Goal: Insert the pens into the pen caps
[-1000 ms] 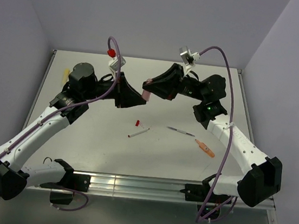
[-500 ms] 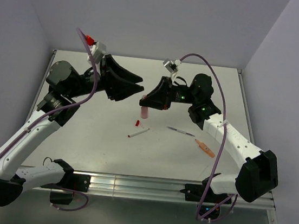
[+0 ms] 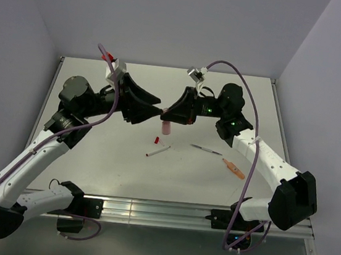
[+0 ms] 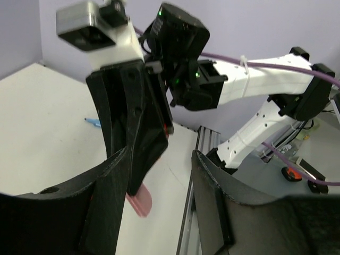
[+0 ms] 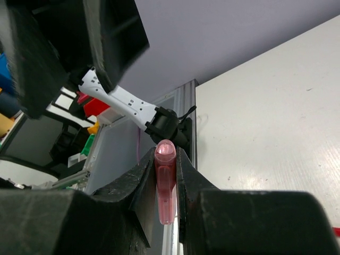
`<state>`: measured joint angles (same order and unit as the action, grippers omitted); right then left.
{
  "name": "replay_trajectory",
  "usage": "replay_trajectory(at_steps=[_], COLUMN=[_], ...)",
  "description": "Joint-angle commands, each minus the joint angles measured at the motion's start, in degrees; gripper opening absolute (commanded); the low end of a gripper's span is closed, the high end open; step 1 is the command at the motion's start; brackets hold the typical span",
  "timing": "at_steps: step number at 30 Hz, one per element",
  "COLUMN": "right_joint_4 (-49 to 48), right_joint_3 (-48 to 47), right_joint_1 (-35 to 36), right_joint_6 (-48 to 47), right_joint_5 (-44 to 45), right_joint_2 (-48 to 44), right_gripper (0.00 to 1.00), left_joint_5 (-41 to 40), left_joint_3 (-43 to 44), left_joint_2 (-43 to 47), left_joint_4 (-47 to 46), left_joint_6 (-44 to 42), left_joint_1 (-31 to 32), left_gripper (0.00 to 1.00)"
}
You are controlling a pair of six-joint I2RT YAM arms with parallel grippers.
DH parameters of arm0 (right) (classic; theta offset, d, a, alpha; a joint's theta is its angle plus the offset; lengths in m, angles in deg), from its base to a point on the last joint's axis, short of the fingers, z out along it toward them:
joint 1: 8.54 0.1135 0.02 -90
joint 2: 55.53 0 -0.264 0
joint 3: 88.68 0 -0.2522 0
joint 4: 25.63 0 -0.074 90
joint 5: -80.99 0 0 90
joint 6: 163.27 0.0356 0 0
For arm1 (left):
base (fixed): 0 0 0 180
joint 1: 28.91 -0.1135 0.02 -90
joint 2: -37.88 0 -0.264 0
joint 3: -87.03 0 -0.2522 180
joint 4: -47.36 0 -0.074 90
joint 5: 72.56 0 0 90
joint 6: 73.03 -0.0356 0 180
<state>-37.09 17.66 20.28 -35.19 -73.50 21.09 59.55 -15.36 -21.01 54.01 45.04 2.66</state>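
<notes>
My right gripper (image 3: 166,118) (image 5: 166,154) is shut on a pink pen (image 5: 166,183) (image 3: 166,127), which hangs above the table's middle. My left gripper (image 3: 156,109) (image 4: 159,154) is open, facing the right one, its tips close beside it. In the left wrist view the pink pen's end (image 4: 139,203) shows in the gap, close to the left finger (image 4: 109,196). On the table lie a red pen cap (image 3: 156,140), a thin white pen (image 3: 158,151), a thin grey pen (image 3: 206,149) and an orange pen (image 3: 234,168).
Grey walls close the table (image 3: 92,155) at the back and both sides. An aluminium rail (image 3: 148,210) runs along the near edge between the arm bases. Purple cables (image 3: 252,69) loop above both wrists.
My left gripper opened and rose a little. The right gripper moved down with the pink pen.
</notes>
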Motion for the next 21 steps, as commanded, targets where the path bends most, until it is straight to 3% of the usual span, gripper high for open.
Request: replay_trajectory(at_steps=[1, 8, 21], right_joint_4=[-1.51, -4.40, -15.91], right_joint_3=[-2.85, -3.91, -2.24], right_joint_1=[-1.39, -1.75, -1.49], right_joint_6=[1.20, 4.97, 14.73], right_joint_5=[-0.99, -0.99, -0.90], right_joint_2=[-2.44, -1.39, -0.16], right_gripper=[0.00, 0.00, 0.00], left_joint_5=[1.82, 6.23, 6.32], left_joint_3=[-2.41, -5.76, -7.43], left_joint_2=[2.73, 2.65, -1.13], left_joint_4=[-0.61, -1.94, -4.74], left_joint_6=[-1.10, 1.10, 5.83], left_joint_1=[-0.46, -0.64, -0.55], left_gripper=[0.55, 0.54, 0.52])
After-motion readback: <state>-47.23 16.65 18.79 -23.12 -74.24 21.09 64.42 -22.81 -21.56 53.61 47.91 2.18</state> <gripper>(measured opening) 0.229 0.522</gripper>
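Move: The pink pen, already held by the right hand and hanging just below its grip, lies about 4 cm to the left hand's right, roughly 8 cm below and level with it fore and aft. From the right hand, the pen's middle is about 2 cm down, and the left fingers are some 4 cm left and 6 cm up. On the table about 40 cm below the left hand, the red cap lies 7 cm ahead and 1 cm left, the white pen 4 cm straight ahead. The open left hand sinks about 6 cm towards the pink pen, which the right lifts some 3 cm. ##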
